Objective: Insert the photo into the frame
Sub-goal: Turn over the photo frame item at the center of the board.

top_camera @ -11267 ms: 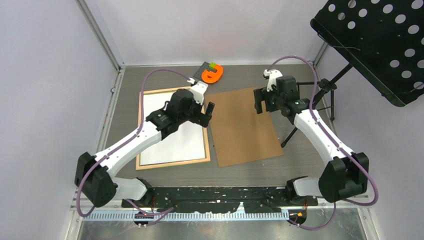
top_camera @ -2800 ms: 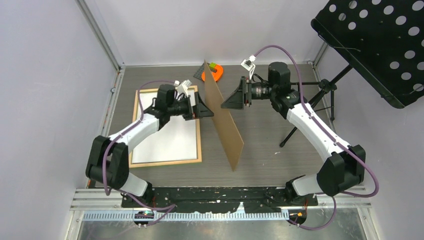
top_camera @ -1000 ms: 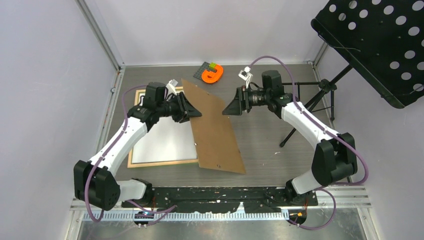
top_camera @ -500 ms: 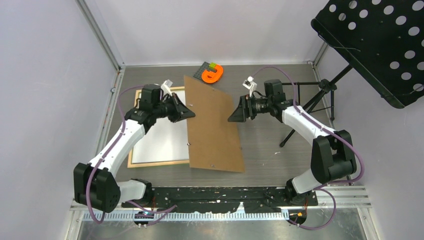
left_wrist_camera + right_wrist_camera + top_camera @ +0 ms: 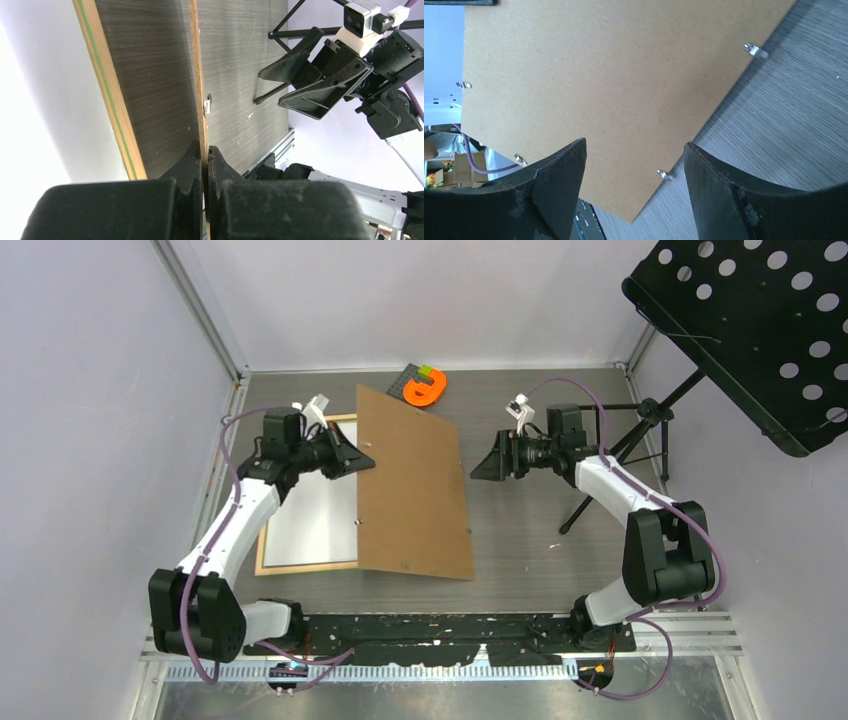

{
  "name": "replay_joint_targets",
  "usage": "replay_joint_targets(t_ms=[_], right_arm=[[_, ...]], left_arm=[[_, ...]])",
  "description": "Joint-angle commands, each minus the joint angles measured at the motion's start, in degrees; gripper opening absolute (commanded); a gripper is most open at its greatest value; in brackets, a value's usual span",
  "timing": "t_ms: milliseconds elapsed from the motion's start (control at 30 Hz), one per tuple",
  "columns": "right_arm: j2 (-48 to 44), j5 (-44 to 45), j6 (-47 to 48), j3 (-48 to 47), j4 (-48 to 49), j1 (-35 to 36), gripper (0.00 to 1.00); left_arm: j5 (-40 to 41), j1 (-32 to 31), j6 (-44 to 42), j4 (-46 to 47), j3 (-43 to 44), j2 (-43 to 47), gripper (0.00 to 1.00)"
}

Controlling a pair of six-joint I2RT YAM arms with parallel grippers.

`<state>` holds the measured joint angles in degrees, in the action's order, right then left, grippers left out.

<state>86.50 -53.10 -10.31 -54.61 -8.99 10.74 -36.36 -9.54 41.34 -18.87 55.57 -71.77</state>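
Observation:
The frame (image 5: 300, 567) lies flat at the left of the table, pale wood face up, with the photo (image 5: 310, 515) inside it, white back up. A brown backing board (image 5: 415, 490) slants over the frame's right side. My left gripper (image 5: 366, 463) is shut on the board's left edge, holding it above the frame. In the left wrist view the jaws (image 5: 204, 147) pinch the thin board edge, with the frame rail (image 5: 107, 100) and the white photo (image 5: 40, 125) below. My right gripper (image 5: 482, 465) stands open just right of the board, apart from it; the board (image 5: 599, 75) fills its wrist view beyond the gripper (image 5: 634, 142).
An orange piece on a dark plate (image 5: 425, 388) sits at the back of the table. A black tripod (image 5: 620, 440) and a perforated black stand (image 5: 760, 320) are at the right. Small metal tabs (image 5: 754, 49) stick out of the board's edges.
The left gripper closed on the board's edge and drew it left over the frame. The right gripper backed off to the right, staying open.

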Motion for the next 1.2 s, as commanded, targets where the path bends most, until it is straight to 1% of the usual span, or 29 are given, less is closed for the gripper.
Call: replay_joint_targets(t_ms=[0, 133, 333, 467, 567, 600, 700, 800, 933, 1167], right_arm=[[-2.7, 1.9, -0.1, 0.4, 2.6, -0.1, 0.77], [-2.0, 2.6, -0.5, 0.3, 2.7, -0.1, 0.77], [-0.2, 3.3, -1.1, 0.5, 3.2, 0.6, 0.77], [2.7, 3.0, -3.2, 1.0, 6.2, 2.4, 0.77], [5.3, 2.0, -5.5, 1.0, 8.3, 4.0, 0.78], [6.6, 1.7, -6.0, 1.0, 10.5, 4.6, 0.78], [8.6, 0.3, -8.0, 1.6, 14.2, 5.6, 0.78], [10.1, -0.9, -10.3, 3.5, 19.0, 6.4, 0.78], [11.7, -2.2, -12.7, 5.1, 23.0, 7.4, 0.78], [13.7, -2.8, -14.5, 7.8, 28.6, 7.5, 0.78]], left_arm=[[-7.2, 4.0, -7.5, 3.5, 1.6, 0.0, 0.00], [-9.3, 6.8, -11.6, -1.6, 2.8, 0.1, 0.00], [-8.4, 8.6, -19.9, -12.6, 7.2, 0.9, 0.00], [-8.0, 9.3, -23.5, -16.1, 7.2, 1.4, 0.00], [-11.5, 11.8, -22.7, -14.1, 5.3, 1.9, 0.00], [-13.2, 12.2, -22.1, -12.9, 4.8, 2.2, 0.00], [-17.7, 12.9, -18.9, -7.8, 3.0, 4.0, 0.00], [-19.2, 13.0, -15.5, -2.5, 0.2, 6.6, 0.00], [-20.0, 13.3, -9.6, 5.7, -4.9, 9.9, 0.00], [-22.1, 15.2, -4.3, 11.6, -8.1, 11.4, 0.00]])
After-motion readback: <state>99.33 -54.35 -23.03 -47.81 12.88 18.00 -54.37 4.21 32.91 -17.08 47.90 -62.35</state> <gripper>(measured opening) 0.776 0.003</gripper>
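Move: The brown backboard, about 30 by 40 cm, is already pinched by its left edge in the left hand and slopes down rightward; its middle lies some 10 cm right of that hand, 5 cm back and 7 cm below. The frame's middle is about 13 cm left of the left hand, 8 cm back, 17 cm below. From the open right hand, the board's free right edge has its middle roughly 2 cm left, 6 cm back, 9 cm below; the orange ring lies about 12 cm left, 23 cm ahead, 11 cm below. The backboard stays pinched in the shut left fingers as the left hand draws it about 5 cm left, farther over the frame, then eases some 3 cm back and 2 cm up, its wrist tipping up. After nearly waiting, the right hand sinks 6 to 7 cm and goes 5 cm left towards the board's free edge, tipping about 10 degrees down, fingers staying wide. ##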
